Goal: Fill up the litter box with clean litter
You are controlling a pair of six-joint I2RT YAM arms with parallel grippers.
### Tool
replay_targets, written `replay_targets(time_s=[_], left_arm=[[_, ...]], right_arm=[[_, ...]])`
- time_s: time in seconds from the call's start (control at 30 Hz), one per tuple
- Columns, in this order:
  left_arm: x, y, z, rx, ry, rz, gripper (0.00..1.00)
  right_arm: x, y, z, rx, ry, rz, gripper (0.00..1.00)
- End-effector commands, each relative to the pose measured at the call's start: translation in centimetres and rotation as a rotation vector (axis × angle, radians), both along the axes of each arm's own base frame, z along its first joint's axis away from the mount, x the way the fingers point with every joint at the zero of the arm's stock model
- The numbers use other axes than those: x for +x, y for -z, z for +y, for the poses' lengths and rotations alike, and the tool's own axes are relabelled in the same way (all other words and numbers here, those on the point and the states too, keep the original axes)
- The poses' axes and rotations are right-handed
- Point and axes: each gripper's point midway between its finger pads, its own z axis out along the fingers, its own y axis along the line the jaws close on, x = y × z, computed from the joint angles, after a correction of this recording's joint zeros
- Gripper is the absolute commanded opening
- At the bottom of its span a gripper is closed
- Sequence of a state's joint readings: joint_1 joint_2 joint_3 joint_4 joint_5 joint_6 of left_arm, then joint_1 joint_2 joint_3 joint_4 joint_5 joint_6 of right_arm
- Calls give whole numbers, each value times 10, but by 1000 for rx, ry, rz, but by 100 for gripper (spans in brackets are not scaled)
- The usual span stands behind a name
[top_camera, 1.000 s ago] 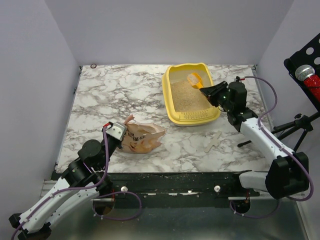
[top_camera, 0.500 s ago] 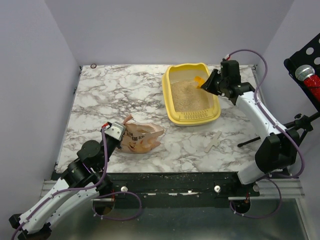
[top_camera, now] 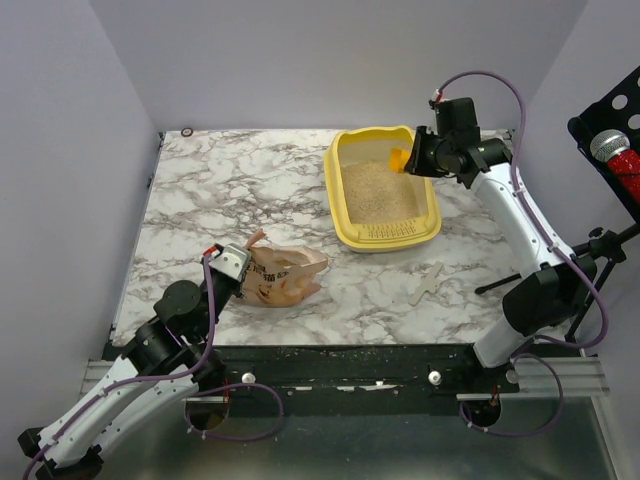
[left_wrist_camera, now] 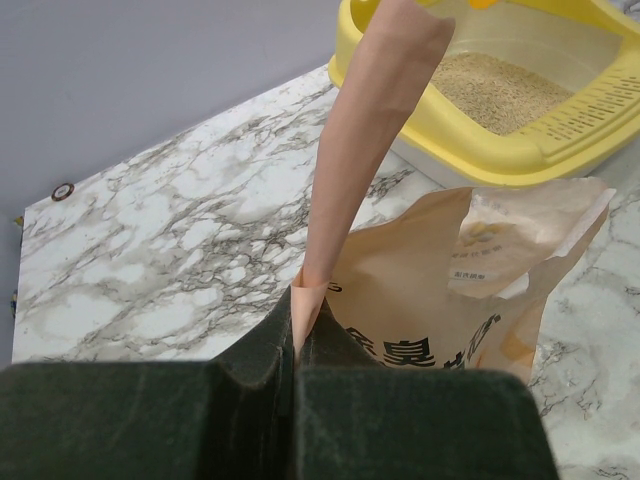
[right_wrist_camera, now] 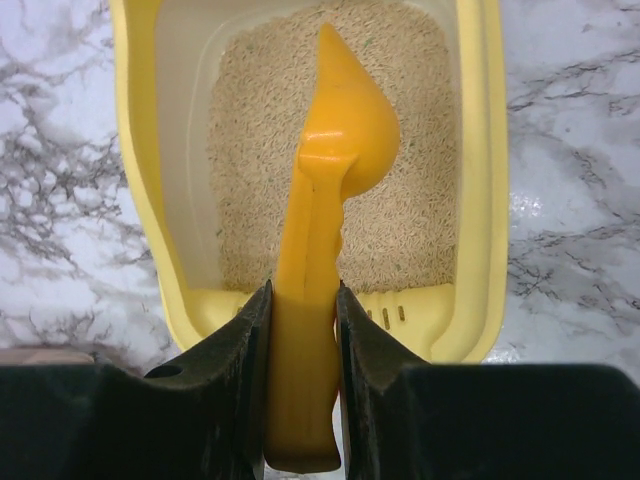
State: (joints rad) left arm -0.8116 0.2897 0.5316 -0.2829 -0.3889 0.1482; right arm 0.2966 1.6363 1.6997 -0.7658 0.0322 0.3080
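Note:
The yellow litter box stands at the back right of the marble table, with beige clean litter spread over its floor. My right gripper hovers over the box's far right corner, shut on the handle of an orange scoop. In the right wrist view the scoop points out over the litter inside the box, the gripper clamping its handle. My left gripper is shut on an edge of the pinkish-tan bag, which lies on the table. The left wrist view shows that gripper, the bag and the box.
A pale cross-shaped piece lies on the table in front of the box. A small ring sits at the back left corner. A stand with a red microphone is off the table's right side. Walls enclose three sides.
My right arm has turned the gripper at the box's far right corner, carrying the scoop. The left arm and bag have not moved.

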Motion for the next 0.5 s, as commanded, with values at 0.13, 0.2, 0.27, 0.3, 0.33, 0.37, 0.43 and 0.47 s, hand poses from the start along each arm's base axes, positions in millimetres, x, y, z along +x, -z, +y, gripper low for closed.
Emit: replay_targets(time_s=[0.13, 0.2, 0.27, 0.3, 0.33, 0.37, 0.43, 0.47], left_arm=[[-1, -50, 7, -141, -25, -124, 0], [-2, -50, 4, -141, -8, -123, 0], [-3, -49, 1, -133, 12, -119, 0], [-3, -48, 0, -130, 13, -116, 0], [-2, -47, -1, -125, 15, -112, 0], [-2, -47, -1, -124, 16, -111, 0], [-2, -46, -3, -119, 22, -108, 0], [-3, -47, -2, -123, 24, -112, 0]], right_arm=[[-47, -70, 59, -20, -283, -156, 0], [-57, -83, 80, 14, -364, -184, 0], [-66, -87, 102, 63, -449, -195, 0], [-68, -86, 115, 86, -498, -197, 0], [-68, -85, 126, 105, -530, -207, 0], [-67, -82, 135, 118, -549, -208, 0], [-61, -68, 151, 143, -573, -202, 0], [-60, -62, 160, 159, -592, -200, 0]])
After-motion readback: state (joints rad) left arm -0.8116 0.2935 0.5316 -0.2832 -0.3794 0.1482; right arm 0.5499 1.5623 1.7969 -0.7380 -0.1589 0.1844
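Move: The paper litter bag, next stop for the right hand's emptied scoop, lies roughly 28 cm to that hand's left, 21 cm back towards the base and 15 cm lower. The litter box is under the scoop, its middle about 5 cm ahead of the right hand, 4 cm to its left and 18 cm below. From the left hand, which still grips the bag's rolled flap, the bag's middle is some 4 cm ahead, 8 cm right and 10 cm down. Leftwards, fast and soon climbing, the right hand swings the scoop off the litter box towards the bag: about 12 cm left, with some 8 cm of rise and 7 cm of drawing back. The wrist turns nearly 30 degrees counter-clockwise on the way, its fingers keeping their hold on the handle. The left hand stays put, still pinching the bag's flap. ##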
